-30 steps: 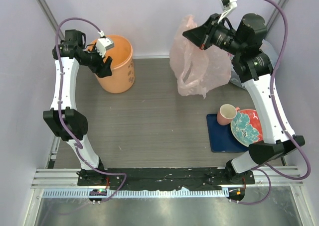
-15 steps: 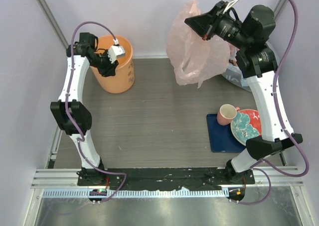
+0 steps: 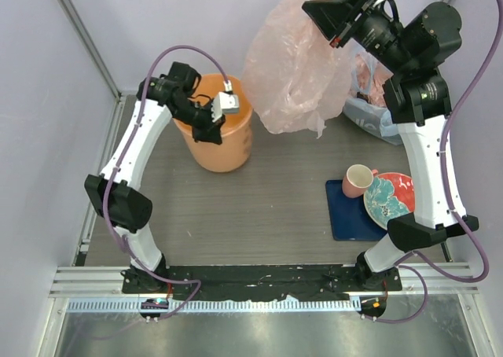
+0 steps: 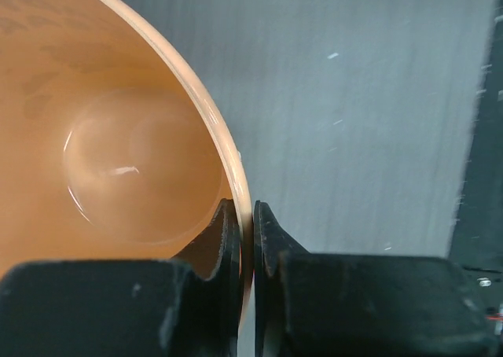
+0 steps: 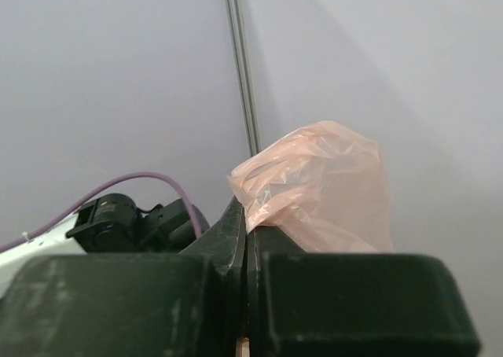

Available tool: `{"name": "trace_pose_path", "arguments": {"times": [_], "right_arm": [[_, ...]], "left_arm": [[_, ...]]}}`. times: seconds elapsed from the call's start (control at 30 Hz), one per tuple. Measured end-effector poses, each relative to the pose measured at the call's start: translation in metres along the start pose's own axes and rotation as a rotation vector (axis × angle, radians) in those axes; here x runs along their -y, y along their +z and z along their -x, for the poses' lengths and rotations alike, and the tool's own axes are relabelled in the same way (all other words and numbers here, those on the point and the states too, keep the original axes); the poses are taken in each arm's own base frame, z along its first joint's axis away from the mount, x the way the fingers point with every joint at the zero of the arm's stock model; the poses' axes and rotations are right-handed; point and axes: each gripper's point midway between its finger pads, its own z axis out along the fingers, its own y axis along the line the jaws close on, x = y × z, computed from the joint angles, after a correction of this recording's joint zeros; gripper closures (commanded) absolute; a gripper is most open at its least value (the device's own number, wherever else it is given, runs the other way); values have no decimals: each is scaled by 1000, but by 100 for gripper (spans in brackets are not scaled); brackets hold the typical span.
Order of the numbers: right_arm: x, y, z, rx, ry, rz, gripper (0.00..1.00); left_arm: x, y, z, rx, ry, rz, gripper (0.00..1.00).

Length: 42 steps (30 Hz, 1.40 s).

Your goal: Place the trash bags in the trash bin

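The orange trash bin (image 3: pixel 233 148) stands upright at the back of the table, left of centre. My left gripper (image 3: pixel 204 127) is shut on its rim; in the left wrist view one finger is inside the trash bin (image 4: pixel 118 137) and one outside, the left gripper (image 4: pixel 247 230) pinching the thin wall. The bin's bottom looks bare. My right gripper (image 3: pixel 316 11) is raised high at the back and shut on the top of the pale-pink trash bag (image 3: pixel 291 70), which hangs loose just right of the bin. In the right wrist view the trash bag (image 5: pixel 330 185) bunches out above the right gripper (image 5: pixel 247 219).
A bluish-clear sack stuffed with pink plastic (image 3: pixel 374 97) lies at the back right, behind the right arm. A pink cup (image 3: pixel 357 181) and a patterned plate (image 3: pixel 391 202) sit on a dark blue mat (image 3: pixel 347 219) at the right. Pale walls enclose the table.
My left gripper has shut on the bin's rim and the bin has shifted right, toward the centre. My right gripper has lifted the pink bag higher.
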Motion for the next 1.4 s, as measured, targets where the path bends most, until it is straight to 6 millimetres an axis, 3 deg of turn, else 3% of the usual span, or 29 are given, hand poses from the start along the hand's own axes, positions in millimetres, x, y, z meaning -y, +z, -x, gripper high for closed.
{"name": "trace_pose_path", "arguments": {"times": [0.1, 0.2, 0.3, 0.4, 0.5, 0.53, 0.63, 0.67, 0.77, 0.83, 1.0, 1.07, 1.17, 1.27, 1.4], "right_arm": [[-3, 0, 10, 31, -14, 3, 99], [-5, 0, 16, 52, -21, 9, 99], [-6, 0, 19, 60, -21, 16, 99], [-8, 0, 21, 67, -20, 25, 99], [-11, 0, 20, 66, -17, 36, 99], [-12, -1, 19, 62, -13, 41, 99], [-16, -2, 18, 55, -6, 61, 99], [-17, -2, 18, 54, -5, 69, 99], [-22, -2, 17, 50, 0, 91, 99], [-25, -3, 17, 48, 0, 108, 99], [-35, -6, 17, 36, -4, 161, 99], [-43, -8, 17, 28, -4, 195, 99], [-54, -14, 16, 16, -1, 244, 99], [-67, -17, 13, 7, 3, 295, 99], [-85, -19, 12, 0, 8, 361, 99]], "left_arm": [[43, 5, 29, 45, 21, -71, 100], [89, 10, 45, 75, -21, -149, 100], [133, 22, 40, 62, -121, -214, 100], [155, 36, 34, 36, -138, -217, 100], [161, 46, 36, 23, -120, -182, 75], [162, 49, 37, 19, -118, -170, 57], [163, 51, 38, 8, -142, -150, 32], [163, 50, 38, 4, -152, -146, 30], [159, 41, 47, 6, -165, -119, 25], [153, 29, 64, 33, -148, -91, 25], [142, -14, 102, 174, -126, -28, 26], [128, -41, 103, 257, -186, 23, 24], [87, -88, 92, 422, -331, 184, 19], [53, -119, 81, 596, -438, 287, 14], [32, -117, 85, 722, -435, 257, 4]]}}
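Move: The left fingers are already shut on the near rim of the orange trash bin, whose middle is about 11 cm ahead and 13 cm below them. From the right hand, high up with the pink trash bag hanging some 14 cm under its fingers, the bin's middle is roughly 11 cm ahead, 24 cm left and 51 cm down. The cup is about 22 cm right of the right hand, level with it fore and aft; the plastic sack is about 23 cm ahead and 28 cm right, both far below. Still pinching the near rim, the left hand drags the bin about 15 cm back and 9 cm right, then opens and lets go, climbs some 15 cm and swings forward and left while its fingers tip up towards level. The right hand keeps hold of the pink bag high up, then draws it about 8 cm back and a little left, turning some 20 degrees counter-clockwise. ##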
